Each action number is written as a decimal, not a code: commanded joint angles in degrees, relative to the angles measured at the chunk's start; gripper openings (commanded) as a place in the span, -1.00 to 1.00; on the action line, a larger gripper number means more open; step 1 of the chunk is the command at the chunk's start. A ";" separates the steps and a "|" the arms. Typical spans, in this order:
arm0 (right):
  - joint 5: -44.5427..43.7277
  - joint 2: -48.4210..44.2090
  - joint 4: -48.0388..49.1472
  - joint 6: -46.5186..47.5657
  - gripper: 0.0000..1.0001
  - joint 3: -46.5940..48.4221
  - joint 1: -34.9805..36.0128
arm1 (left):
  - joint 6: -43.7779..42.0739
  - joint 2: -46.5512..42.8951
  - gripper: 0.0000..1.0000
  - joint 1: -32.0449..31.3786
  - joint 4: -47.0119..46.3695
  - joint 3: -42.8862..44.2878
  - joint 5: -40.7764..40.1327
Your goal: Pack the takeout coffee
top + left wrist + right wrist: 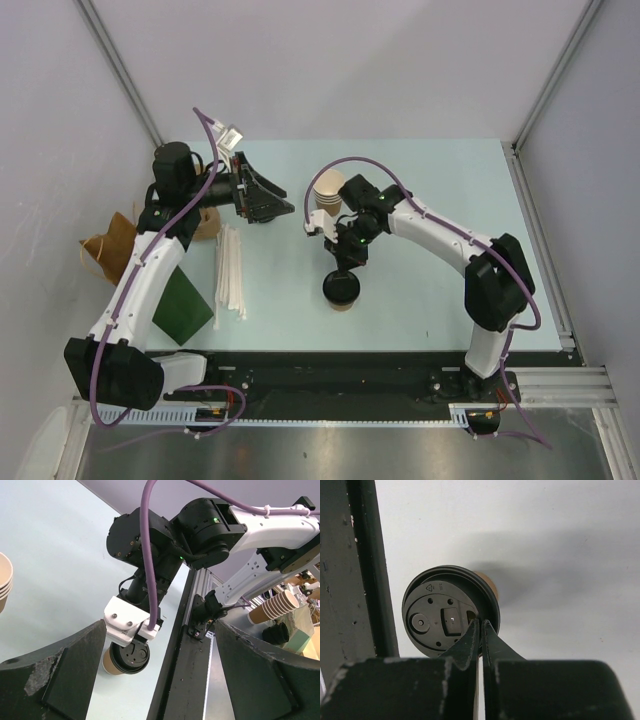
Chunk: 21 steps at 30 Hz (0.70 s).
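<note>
The takeout coffee (pixel 340 288) stands upright near the table's front middle, a small tan kraft cup (pixel 486 581) under a round black lid (pixel 437 617). My right gripper (pixel 346 266) points down onto it. In the right wrist view this gripper (pixel 480 624) is shut, its fingertips pressed together over the lid's right part by the rim, with nothing visibly between them. My left gripper (pixel 281 206) hangs open at the back left, well apart from the cup. Its wrist view looks between its wide fingers (pixel 75 665) at the cup (pixel 126 658).
A stack of nested tan cups (pixel 328 192) stands behind the right gripper. White sticks (pixel 230 270) lie left of centre. A green bag (pixel 183 305) and crumpled brown paper (pixel 108 246) lie at the left. A black rail (pixel 340 375) runs along the near edge.
</note>
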State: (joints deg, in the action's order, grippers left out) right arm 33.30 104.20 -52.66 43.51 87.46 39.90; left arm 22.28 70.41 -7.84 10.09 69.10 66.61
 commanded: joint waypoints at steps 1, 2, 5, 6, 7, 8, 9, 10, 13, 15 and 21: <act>0.45 -4.71 0.19 -1.32 -1.00 1.66 -0.78 | 0.39 -0.71 0.90 0.63 -1.91 0.16 0.63; 0.54 -5.41 0.37 -1.75 -1.00 1.66 -1.05 | 0.39 -0.80 0.90 0.63 -1.91 0.16 0.63; 1.50 -6.20 0.55 -2.81 -1.00 1.66 -2.54 | 0.39 -0.80 0.90 0.63 -1.83 0.07 0.63; 1.94 -6.55 0.46 -3.33 -1.00 1.66 -2.98 | 0.48 -0.72 0.90 0.63 -2.00 -0.02 0.63; 2.29 -6.64 0.28 -3.69 -1.00 1.75 -4.12 | 0.48 -0.63 0.90 0.63 -2.00 0.07 0.54; 2.91 -6.64 -0.41 -3.87 -1.00 1.84 -4.74 | 0.48 -0.71 0.90 0.63 -2.00 0.16 0.54; 3.00 -6.82 -0.77 -4.22 -1.00 1.92 -5.44 | 0.48 -0.63 0.90 0.63 -2.00 0.24 0.63; 3.26 -6.91 -1.12 -4.48 -1.00 2.01 -7.19 | 0.48 -0.63 0.90 0.63 -1.91 0.24 0.71; 3.44 -7.79 -2.00 -6.58 -1.00 2.01 -10.88 | 0.31 -0.54 0.90 0.63 -1.82 0.42 0.80; 3.61 -8.31 -2.44 -8.17 -1.00 2.19 -15.89 | -0.05 -0.54 0.90 0.63 -1.65 0.42 0.72; 2.21 -9.72 -6.13 -9.76 -1.00 2.01 -29.69 | -2.68 -0.10 0.92 0.63 0.72 1.12 -0.78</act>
State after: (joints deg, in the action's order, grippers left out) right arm 35.75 98.21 -55.57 35.44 87.48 17.02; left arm 21.96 70.43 -7.73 10.15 69.10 66.26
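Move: The right hand already pinches the rim of the lidded cup, whose middle lies about 4 cm back and 1 cm left of its fingertips and 5 cm below. The cup stack stands some 21 cm ahead of that hand and 3 cm left, and the straws lie level with it, about 28 cm left. From the idle left hand the lidded cup is roughly 14 cm right, 6 cm back and 28 cm below. The right hand raises the still-pinched cup, then swings it some 12 cm right, 8 forward, turning clockwise. ##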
